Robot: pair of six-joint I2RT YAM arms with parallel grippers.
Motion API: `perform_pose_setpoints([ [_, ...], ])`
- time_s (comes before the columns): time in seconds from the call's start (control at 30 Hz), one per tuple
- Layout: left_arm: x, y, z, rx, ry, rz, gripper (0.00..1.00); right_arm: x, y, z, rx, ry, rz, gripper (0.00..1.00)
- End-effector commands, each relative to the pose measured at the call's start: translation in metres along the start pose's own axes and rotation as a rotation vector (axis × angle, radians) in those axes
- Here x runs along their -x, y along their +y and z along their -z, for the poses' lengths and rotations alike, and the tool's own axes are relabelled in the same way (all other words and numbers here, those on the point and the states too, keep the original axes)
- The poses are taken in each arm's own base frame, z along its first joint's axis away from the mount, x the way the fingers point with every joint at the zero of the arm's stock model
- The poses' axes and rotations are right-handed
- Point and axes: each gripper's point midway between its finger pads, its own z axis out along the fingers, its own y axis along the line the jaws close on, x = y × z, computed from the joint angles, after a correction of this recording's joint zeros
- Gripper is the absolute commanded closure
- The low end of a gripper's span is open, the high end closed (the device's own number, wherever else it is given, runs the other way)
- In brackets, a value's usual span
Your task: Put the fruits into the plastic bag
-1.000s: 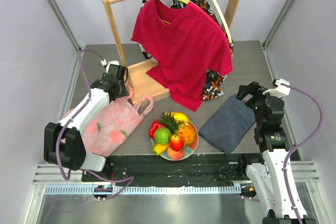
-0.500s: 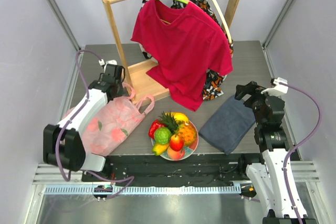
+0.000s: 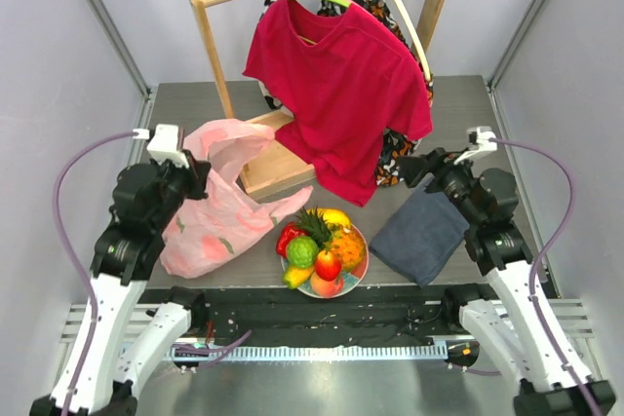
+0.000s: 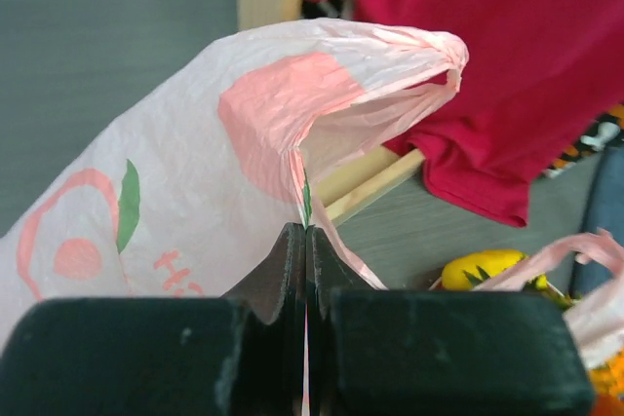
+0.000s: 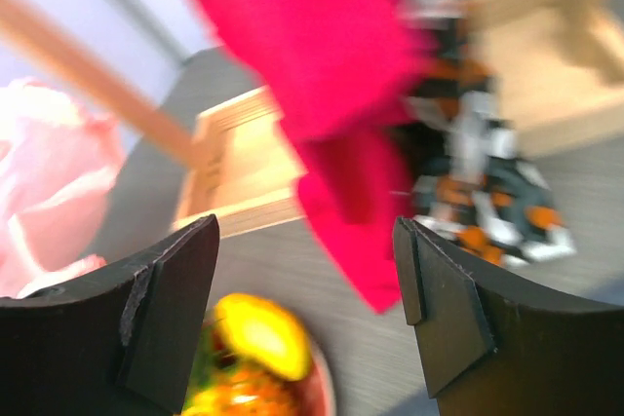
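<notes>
The pink plastic bag (image 3: 216, 204) is lifted at the left, its upper edge pinched in my left gripper (image 3: 191, 174), which is shut on it. In the left wrist view the bag (image 4: 195, 163) rises from the closed jaws of that gripper (image 4: 306, 233). The fruits (image 3: 322, 241), among them a pineapple, a yellow one, a red pepper, a bumpy green one and an apple, are piled on a round plate (image 3: 359, 268) at the front centre. My right gripper (image 3: 406, 170) hangs open above the grey cloth's far end, empty; its wrist view (image 5: 307, 270) is blurred, with a yellow fruit (image 5: 258, 333) below it.
A wooden clothes rack (image 3: 261, 158) stands at the back with a red T-shirt (image 3: 336, 94) on a hanger and a patterned garment (image 3: 400, 158) behind it. A folded grey-blue cloth (image 3: 421, 231) lies right of the plate.
My left gripper closed on the bag's edge and pulled it up. The right arm swung left toward the centre, its jaws narrowing a little.
</notes>
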Motion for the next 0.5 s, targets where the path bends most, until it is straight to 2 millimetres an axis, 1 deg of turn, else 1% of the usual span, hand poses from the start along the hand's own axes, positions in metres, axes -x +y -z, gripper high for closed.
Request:
perform_pose_setpoints([
  [0.0, 0.017, -0.029, 0.026, -0.190, -0.104, -0.121, 1.00, 0.027, 0.079, -0.004, 0.218, -0.065, 0.074, 0.20],
  [0.03, 0.018, -0.036, 0.029, -0.230, -0.109, -0.127, 1.00, 0.022, 0.092, -0.006, 0.249, -0.048, 0.086, 0.20],
  [0.07, 0.019, -0.041, 0.032, -0.259, -0.116, -0.136, 1.00, 0.013, 0.097, -0.013, 0.243, -0.022, 0.097, 0.20],
  [0.1, 0.020, -0.045, 0.033, -0.283, -0.119, -0.140, 1.00, 0.006, 0.126, -0.009, 0.326, 0.003, 0.107, 0.20],
  [0.13, 0.019, -0.052, 0.036, -0.329, -0.116, -0.143, 1.00, 0.001, 0.136, -0.011, 0.351, 0.016, 0.133, 0.20],
  [0.17, 0.019, -0.056, 0.037, -0.349, -0.112, -0.144, 1.00, -0.007, 0.144, -0.016, 0.359, 0.036, 0.148, 0.20],
  [0.2, 0.020, -0.060, 0.038, -0.370, -0.106, -0.145, 1.00, -0.014, 0.169, -0.009, 0.429, 0.056, 0.160, 0.19],
  [0.27, 0.018, -0.068, 0.040, -0.421, -0.087, -0.143, 1.00, -0.024, 0.187, -0.008, 0.470, 0.071, 0.213, 0.18],
  [0.3, 0.017, -0.070, 0.041, -0.433, -0.083, -0.140, 1.00, -0.029, 0.190, -0.015, 0.445, 0.078, 0.234, 0.18],
  [0.33, 0.018, -0.071, 0.041, -0.438, -0.080, -0.137, 1.00, -0.037, 0.204, -0.010, 0.480, 0.094, 0.250, 0.18],
  [0.4, 0.017, -0.071, 0.040, -0.441, -0.072, -0.135, 1.00, -0.049, 0.212, -0.016, 0.479, 0.120, 0.290, 0.17],
  [0.43, 0.016, -0.072, 0.041, -0.443, -0.070, -0.137, 1.00, -0.055, 0.218, -0.014, 0.489, 0.129, 0.300, 0.17],
  [0.47, 0.015, -0.073, 0.042, -0.453, -0.065, -0.136, 1.00, -0.056, 0.221, -0.015, 0.486, 0.124, 0.312, 0.17],
])
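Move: The pink bag's free handle hangs roughly 22 cm to the right hand's left, about 3 cm nearer the base and 8 cm below it. The fruit bowl sits about 14 cm back, 16 cm left and 14 cm down from that hand, the folded cloth about 9 cm back, 12 cm right, 19 cm down. From the left hand, already holding the bag, the free handle is some 21 cm right, 1 cm back and 10 cm lower; the bowl 27 cm right, 13 cm back and 16 cm down. The bag's free side is what the right hand sweeps towards: about 20 cm left and 8 cm back, rising slightly before easing down, turning some 30 degrees counter-clockwise with fingers kept open. The left hand keeps its shut pinch on the bag and brings it right and back towards the bowl, turning clockwise. ##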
